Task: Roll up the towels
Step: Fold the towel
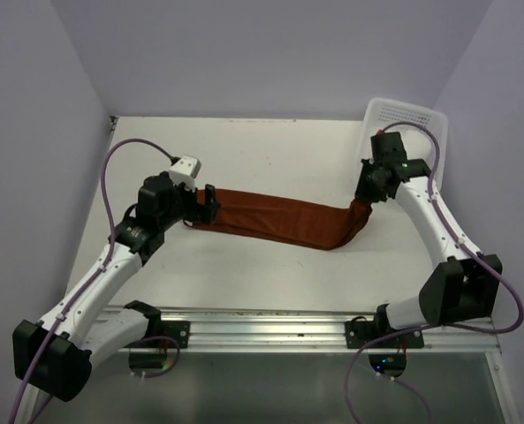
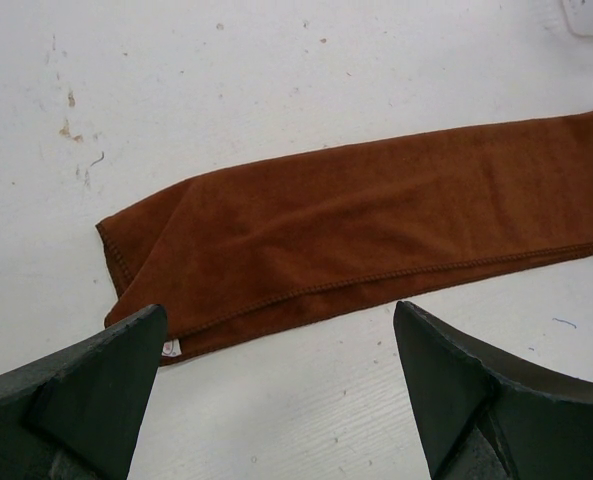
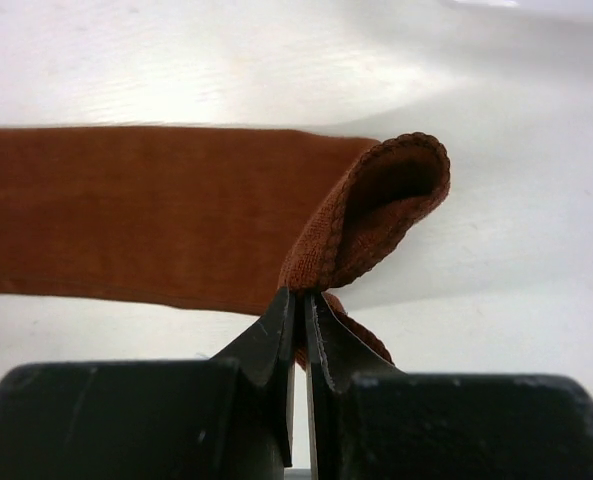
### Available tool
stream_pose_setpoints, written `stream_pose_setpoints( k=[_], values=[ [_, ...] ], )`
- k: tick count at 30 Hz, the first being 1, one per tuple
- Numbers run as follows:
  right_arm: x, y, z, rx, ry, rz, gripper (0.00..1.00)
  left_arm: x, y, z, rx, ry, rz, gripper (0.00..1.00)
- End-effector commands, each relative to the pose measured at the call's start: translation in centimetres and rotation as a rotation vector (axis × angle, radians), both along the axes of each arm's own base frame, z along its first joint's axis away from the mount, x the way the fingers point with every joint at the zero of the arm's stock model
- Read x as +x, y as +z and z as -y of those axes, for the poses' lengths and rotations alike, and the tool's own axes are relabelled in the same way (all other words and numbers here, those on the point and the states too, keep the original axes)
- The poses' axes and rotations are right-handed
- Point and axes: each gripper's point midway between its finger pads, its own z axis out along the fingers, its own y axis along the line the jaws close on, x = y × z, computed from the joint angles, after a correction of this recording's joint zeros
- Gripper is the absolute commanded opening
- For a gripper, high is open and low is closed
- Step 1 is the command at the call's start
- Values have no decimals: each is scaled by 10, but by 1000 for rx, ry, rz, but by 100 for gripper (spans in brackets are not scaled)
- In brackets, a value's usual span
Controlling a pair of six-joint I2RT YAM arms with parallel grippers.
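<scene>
A rust-brown towel (image 1: 284, 219), folded into a long strip, lies across the middle of the table. My left gripper (image 1: 208, 205) stands open at the strip's left end, its fingers (image 2: 96, 385) spread just short of the towel's corner (image 2: 306, 240), touching nothing. My right gripper (image 1: 368, 196) is shut on the strip's right end, and the pinched edge (image 3: 366, 220) curls up into a loop above the jaws. The white towel is in the basket, partly hidden by my right arm.
A white perforated basket (image 1: 412, 119) stands at the back right corner, just behind the right wrist. Walls close the table on three sides. A metal rail (image 1: 270, 322) runs along the near edge.
</scene>
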Motion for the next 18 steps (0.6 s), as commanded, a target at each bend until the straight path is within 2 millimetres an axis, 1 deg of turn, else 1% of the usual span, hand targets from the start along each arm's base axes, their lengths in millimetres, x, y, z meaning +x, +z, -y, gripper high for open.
stream_pose_setpoints(
  k=[1,2,3,4,5,6,7,8,9,10,11,12,13,14,15,16,17,18],
  values=[
    [13,24,-35,6,72,12,0,4,20,0,-31,14,68,100],
    [14,26,-49,1,106,13,0,4,19,0,-31,14,68,100],
    [24,38,-58,5,121,42,0,4,20,1,-33,9,70,100],
    [29,32,-67,5,133,23,0,4,20,1,-36,11,67,100],
    [30,32,-84,1,171,21,0,3,20,2,-37,10,67,100],
    [39,44,-95,5,188,55,0,3,20,2,-41,11,68,100],
    [44,35,-106,-5,207,29,0,5,21,-1,-35,28,72,100],
    [42,34,-124,-5,245,24,0,6,20,-4,-29,47,70,100],
    [50,45,-137,5,261,52,0,7,20,-8,-24,71,69,100],
    [52,43,-147,5,277,50,0,9,21,-16,-17,120,77,100],
    [52,33,-167,5,307,29,0,10,22,-20,-16,144,83,100],
    [59,41,-180,20,322,51,0,11,22,-22,-15,162,83,100],
    [60,41,-190,26,332,48,0,12,22,-26,-12,185,85,100],
    [59,27,-208,22,363,19,0,12,23,-29,-11,204,84,100],
    [66,40,-221,41,374,53,0,14,27,-36,-4,247,94,100],
    [64,40,-235,50,396,52,0,14,29,-40,-6,276,98,100],
    [71,40,-250,64,407,61,0,14,33,-45,-10,307,108,100],
    [71,42,-260,82,417,61,0,15,33,-56,-8,376,110,100]
  ],
)
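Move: The right hand, already holding the lifted right end of the brown towel some 15 cm above the table, faces the towel's left end, about 48 cm to its left, 4 cm farther out and 15 cm below. The basket stands about 22 cm ahead and 13 cm to the right of this hand, with the rolled white towel in it. From the left hand, the brown towel's left end lies roughly 7 cm ahead, 4 cm left and 19 cm below. Keeping its pinch on the raised towel end, the right hand sweeps quickly left over the lying part towards the towel's left end, about 23 cm, reaching some 7 cm forward as well; it rises a little at first, then eases down slightly, turning about 25 degrees counter-clockwise. The open left hand drifts about 3 cm left and turns roughly 10 degrees the same way, touching nothing. ##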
